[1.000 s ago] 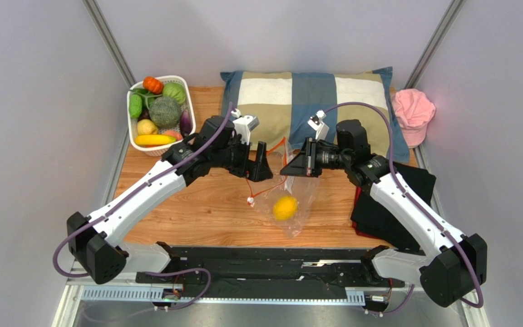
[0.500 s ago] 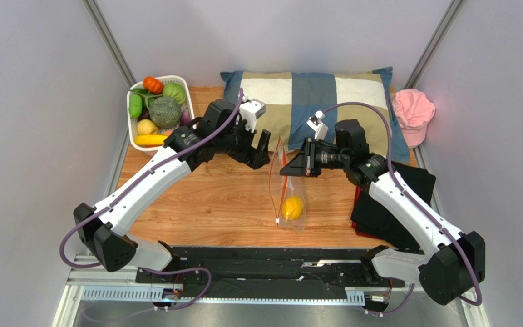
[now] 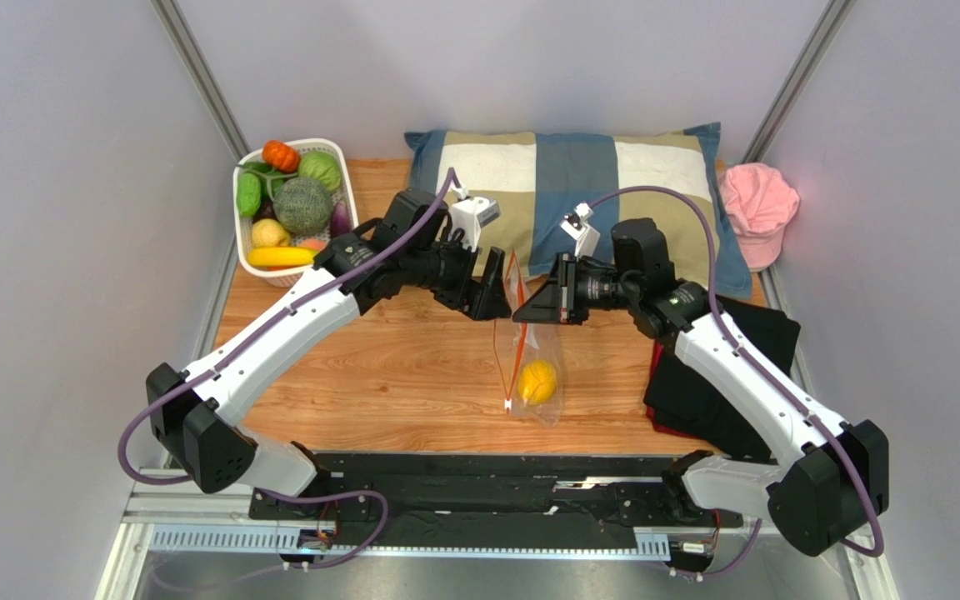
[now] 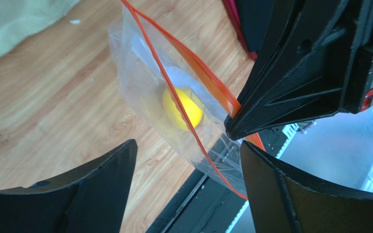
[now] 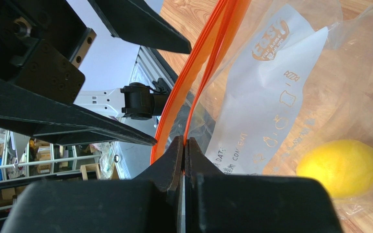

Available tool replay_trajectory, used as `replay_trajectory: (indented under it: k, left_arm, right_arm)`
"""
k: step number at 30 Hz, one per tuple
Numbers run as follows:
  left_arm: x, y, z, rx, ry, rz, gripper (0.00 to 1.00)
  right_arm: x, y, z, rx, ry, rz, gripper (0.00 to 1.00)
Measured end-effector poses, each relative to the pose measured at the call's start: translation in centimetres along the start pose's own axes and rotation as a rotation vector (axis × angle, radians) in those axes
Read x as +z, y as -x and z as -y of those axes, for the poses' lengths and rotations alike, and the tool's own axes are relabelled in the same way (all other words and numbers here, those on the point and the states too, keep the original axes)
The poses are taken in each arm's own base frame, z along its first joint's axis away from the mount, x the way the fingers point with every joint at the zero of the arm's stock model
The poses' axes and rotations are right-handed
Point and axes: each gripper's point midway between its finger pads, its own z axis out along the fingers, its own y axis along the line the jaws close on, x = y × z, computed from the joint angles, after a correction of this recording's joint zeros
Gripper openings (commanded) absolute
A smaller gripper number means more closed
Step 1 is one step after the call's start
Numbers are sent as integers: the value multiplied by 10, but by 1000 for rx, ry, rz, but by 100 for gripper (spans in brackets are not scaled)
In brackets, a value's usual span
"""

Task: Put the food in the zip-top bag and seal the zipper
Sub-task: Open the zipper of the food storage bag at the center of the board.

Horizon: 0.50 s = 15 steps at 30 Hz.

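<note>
The clear zip-top bag [image 3: 530, 363] hangs edge-on above the wooden table, held by its top. My right gripper [image 3: 520, 313] is shut on the orange-red zipper [image 5: 187, 124] partway along one side. A yellow lemon [image 3: 538, 381] sits low inside the bag, and it also shows as the lemon [image 5: 344, 167] in the right wrist view beside the white label [image 5: 271, 97]. My left gripper [image 3: 500, 288] is open just left of the bag's top, and the free zipper strip [image 4: 183, 109] runs between its fingers untouched. More food lies in the white basket [image 3: 240, 240]: a banana [image 3: 280, 256] and a tomato [image 3: 280, 155].
A checked pillow [image 3: 573, 188] lies along the back of the table. At the back right sits a pink cap [image 3: 758, 200]. Black cloth [image 3: 729, 375] covers the right side under my right arm. A black rail [image 3: 485, 481] runs along the near edge.
My left gripper moved right and up to the bag's top, its jaws a little narrower. The bag swung from lying spread out to hanging edge-on, and the lemon shifted right with it.
</note>
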Motion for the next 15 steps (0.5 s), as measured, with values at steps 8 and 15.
replay_trajectory:
  k: [8,15]
  left_arm:
    - [14,-19,-20,-78,61,-62,8]
    - [8,-18,-76,-197,204,-64,0]
  right_arm:
    - [-2,0,0,-14,-14,-4,0]
    - [-19,-1,9,-23,-112,13,0]
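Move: The left hand, open, has the bag's orange left lip about 3 cm below it and 1 cm to the right. The pinched right lip is some 4 cm right, 2 cm back and 2 cm below; the lemon in the bag is about 9 cm back, 7 cm right and 14 cm below. From the right hand, the left lip lies roughly 3 cm left, 1 cm ahead and 1 cm lower. Left fingers sink about 5 cm, pinch the left lip and pull forward-left; the right hand keeps its lip. ##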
